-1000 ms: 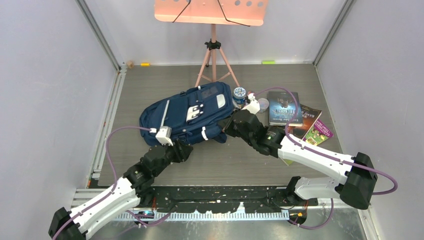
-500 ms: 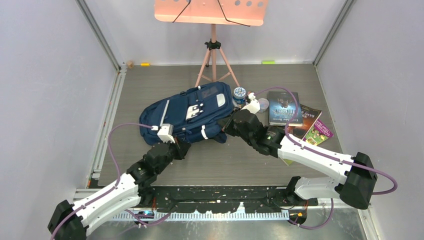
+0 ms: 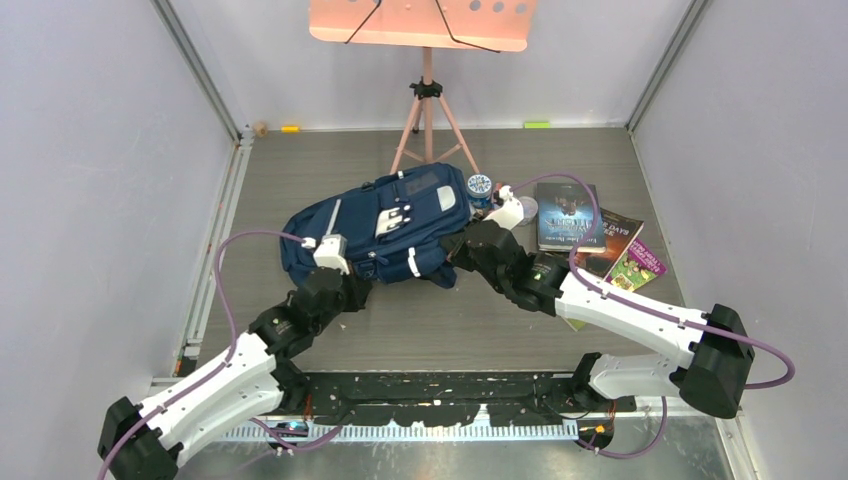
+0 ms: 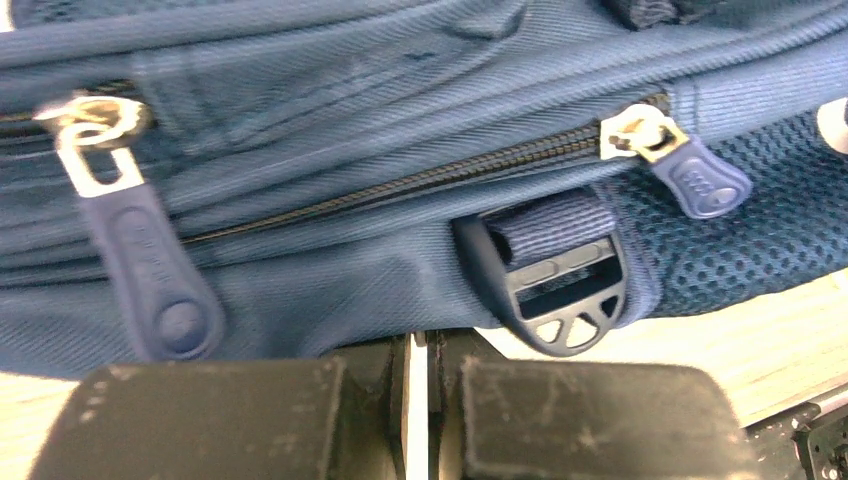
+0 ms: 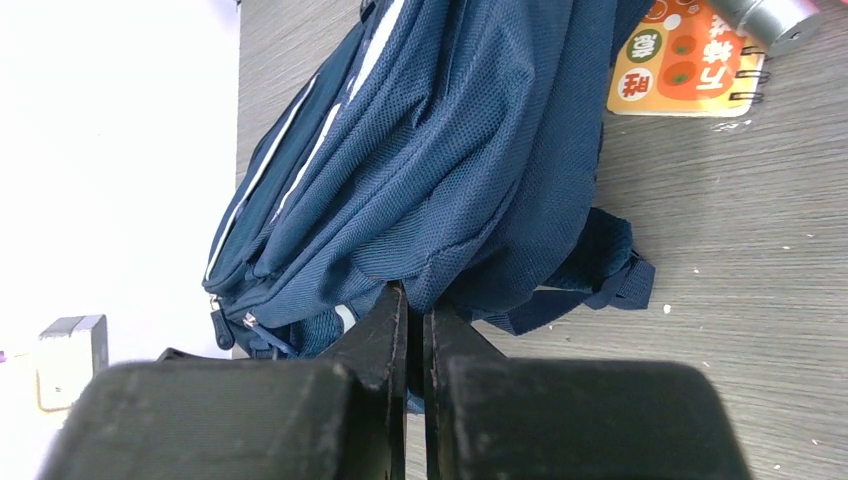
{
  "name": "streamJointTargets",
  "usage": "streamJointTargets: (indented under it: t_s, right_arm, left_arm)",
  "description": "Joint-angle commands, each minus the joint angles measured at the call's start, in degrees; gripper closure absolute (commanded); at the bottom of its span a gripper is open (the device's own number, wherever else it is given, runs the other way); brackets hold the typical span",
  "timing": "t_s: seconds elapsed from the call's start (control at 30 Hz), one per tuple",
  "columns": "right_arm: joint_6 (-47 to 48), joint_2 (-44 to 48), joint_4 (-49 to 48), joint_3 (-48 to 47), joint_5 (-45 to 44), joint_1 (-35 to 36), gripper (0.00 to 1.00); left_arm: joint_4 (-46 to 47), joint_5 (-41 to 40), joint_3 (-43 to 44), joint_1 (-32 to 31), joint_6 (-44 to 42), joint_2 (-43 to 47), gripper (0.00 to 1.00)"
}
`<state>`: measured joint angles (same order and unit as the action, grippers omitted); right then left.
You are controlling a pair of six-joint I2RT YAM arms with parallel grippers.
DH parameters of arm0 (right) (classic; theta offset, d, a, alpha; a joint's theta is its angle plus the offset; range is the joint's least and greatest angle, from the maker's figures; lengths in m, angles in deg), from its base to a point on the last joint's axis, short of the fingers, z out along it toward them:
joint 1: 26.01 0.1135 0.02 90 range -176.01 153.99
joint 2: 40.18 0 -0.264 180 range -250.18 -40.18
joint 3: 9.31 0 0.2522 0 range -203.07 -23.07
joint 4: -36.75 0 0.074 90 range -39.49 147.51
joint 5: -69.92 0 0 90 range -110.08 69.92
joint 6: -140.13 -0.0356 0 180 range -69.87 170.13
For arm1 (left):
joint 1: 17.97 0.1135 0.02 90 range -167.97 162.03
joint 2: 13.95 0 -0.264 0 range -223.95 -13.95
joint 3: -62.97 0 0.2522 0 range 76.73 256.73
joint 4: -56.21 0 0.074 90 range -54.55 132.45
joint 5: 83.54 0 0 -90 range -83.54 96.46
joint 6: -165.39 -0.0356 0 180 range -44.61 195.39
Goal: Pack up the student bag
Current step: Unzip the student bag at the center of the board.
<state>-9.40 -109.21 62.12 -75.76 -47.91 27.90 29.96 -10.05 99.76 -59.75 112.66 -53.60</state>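
The student bag (image 3: 385,230), navy with thin white stripes, lies flat mid-table. My left gripper (image 3: 350,282) is at its near edge. In the left wrist view the gripper (image 4: 420,342) is shut, its tips pressed into the fabric (image 4: 330,290) under a closed zipper, between a zipper pull (image 4: 150,270) and a black strap buckle (image 4: 560,290). My right gripper (image 3: 462,250) is at the bag's right corner. There it (image 5: 415,300) is shut on a fold of the navy mesh fabric (image 5: 470,180), with a strap (image 5: 600,285) trailing on the table.
A dark book (image 3: 568,215) and two colourful booklets (image 3: 615,240) (image 3: 637,265) lie right of the bag. A round blue-and-white tin (image 3: 480,185) and a clear lid (image 3: 526,208) sit by its far corner. A pink music stand (image 3: 427,110) is behind. An orange spiral notebook (image 5: 685,55) lies nearby.
My left gripper has closed and pushed forward into the bag's near edge, and the bag has bunched slightly away from it. The right arm has stayed put.
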Motion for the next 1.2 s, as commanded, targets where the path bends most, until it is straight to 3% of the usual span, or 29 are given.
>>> streamJointTargets:
  t_s: [0.0,0.2,0.5,0.87,1.17]
  right_arm:
    - [1.56,3.25,-3.72,-0.48,-12.82,-2.46,0.99]
    - [1.21,3.23,-3.63,0.75,-12.72,-3.55,0.99]
    - [0.67,3.24,-3.03,2.86,-13.43,-4.21,0.99]
    - [0.92,3.65,-1.87,5.03,-14.15,-4.69,1.00]
    - [9.16,6.14,-4.45,6.67,-8.59,-4.69,0.99]
  left_arm:
    - [-7.65,-3.82,3.92,2.62,1.07,-0.24,1.00]
    - [-14.47,-3.13,6.96,6.79,0.64,-0.08,1.00]
    - [-17.98,7.41,11.55,21.45,-4.22,-4.13,1.00]
    - [-20.61,9.96,17.13,33.66,-10.38,-7.37,1.00]
    - [-17.91,16.25,14.77,35.08,-10.03,-4.08,1.00]
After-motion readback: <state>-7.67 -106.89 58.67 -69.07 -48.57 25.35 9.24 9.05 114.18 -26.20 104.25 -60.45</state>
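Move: At the near edge of the student bag, the left hand already has a zipper pull pinched. The bag's near left corner is about 16 cm to its left, 1 cm ahead, near its own height. The front pocket pull hangs some 6 cm left and 4 cm ahead; the side buckle 2 cm right and 4 cm ahead. From the right hand, still gripping the bag's right end, that corner is about 35 cm left and 8 cm back; the blue tin, 13 cm ahead and 7 cm right. Dragging the pinched zipper pull along the bag's near side, the left hand runs about 10 cm left towards the near left corner, edging forward and lifting slightly only near the end. Its wrist tips down and swings counter-clockwise, each some 15 degrees. The right hand keeps its pinch on the bag's right end while sinking about 3 cm and easing right nearly as far. ##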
